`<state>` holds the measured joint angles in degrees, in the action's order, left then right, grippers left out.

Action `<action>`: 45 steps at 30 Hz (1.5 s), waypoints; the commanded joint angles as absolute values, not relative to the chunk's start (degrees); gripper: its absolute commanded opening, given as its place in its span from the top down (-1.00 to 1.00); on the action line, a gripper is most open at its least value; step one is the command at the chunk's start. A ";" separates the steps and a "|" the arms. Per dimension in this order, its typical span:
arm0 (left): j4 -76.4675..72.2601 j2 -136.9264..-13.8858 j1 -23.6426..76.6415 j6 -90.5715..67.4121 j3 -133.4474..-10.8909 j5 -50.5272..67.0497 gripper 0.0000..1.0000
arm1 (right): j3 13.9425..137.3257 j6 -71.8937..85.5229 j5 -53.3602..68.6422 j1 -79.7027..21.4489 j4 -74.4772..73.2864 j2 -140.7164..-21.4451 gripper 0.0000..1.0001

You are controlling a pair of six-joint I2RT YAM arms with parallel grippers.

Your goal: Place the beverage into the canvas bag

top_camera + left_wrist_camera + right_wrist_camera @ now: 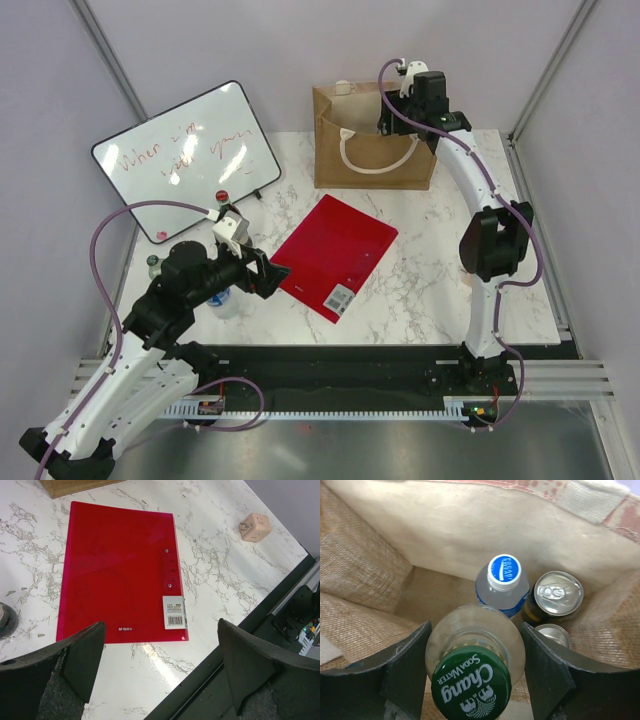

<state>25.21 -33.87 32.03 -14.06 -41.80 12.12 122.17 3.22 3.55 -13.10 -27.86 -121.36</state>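
Note:
The canvas bag (372,140) stands at the back of the table, tan with white loop handles. My right gripper (402,122) reaches down into its mouth. In the right wrist view the right gripper (476,630) is shut on a clear glass soda water bottle (472,680) with a green cap, held upright inside the bag (470,525). Below it stand a blue-capped water bottle (502,575) and two cans (558,594). My left gripper (270,272) is open and empty, raised over the table's left side; it also shows in the left wrist view (160,630).
A red folder (335,255) lies mid-table, just ahead of the left gripper, and shows in the left wrist view (120,570). A whiteboard (185,160) leans at the back left. A clear bottle (225,300) sits under the left arm. A pink cube (255,527) lies beyond the folder.

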 commanded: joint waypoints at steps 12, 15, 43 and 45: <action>24.17 -33.49 32.34 -13.27 -41.84 10.99 -1.00 | 125.51 1.23 3.69 -14.06 -26.63 -122.43 1.00; 24.26 -33.84 32.34 -13.27 -41.92 10.90 -1.00 | 124.98 1.58 2.55 -14.68 -26.28 -123.48 1.00; 24.35 -33.92 32.34 -13.27 -41.92 10.37 -1.00 | 118.83 4.13 -5.36 -16.00 -27.07 -127.88 0.07; 24.35 -34.01 32.34 -13.27 -42.01 10.37 -1.00 | 119.00 4.13 -5.36 -16.08 -27.16 -128.14 -0.01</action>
<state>25.21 -34.22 32.03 -14.06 -41.80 10.68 118.52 3.75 -2.83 -16.40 -30.44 -128.20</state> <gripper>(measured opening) 0.995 0.724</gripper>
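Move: My right hand, already inside the mouth of the canvas bag with the soda bottle gripped at its neck, has the bag's middle about 3 cm ahead, 3 cm left and 18 cm down. The water bottle standing in the bag is roughly 6 cm ahead and 1 cm right. The black can is about 7 cm ahead and 7 cm right, the silver can 3 cm ahead and 8 cm right. From my left hand, the bag's middle is some 40 cm ahead and 25 cm right. I lower the soda bottle with my right hand deeper into the bag, about 10 cm nearly straight down, in front of the water bottle and left of the cans. I ease a couple of centimetres left on the way and partly back again. My fingers tip some 10 degrees further down and keep their hold; my gripper bears on the front rim. ##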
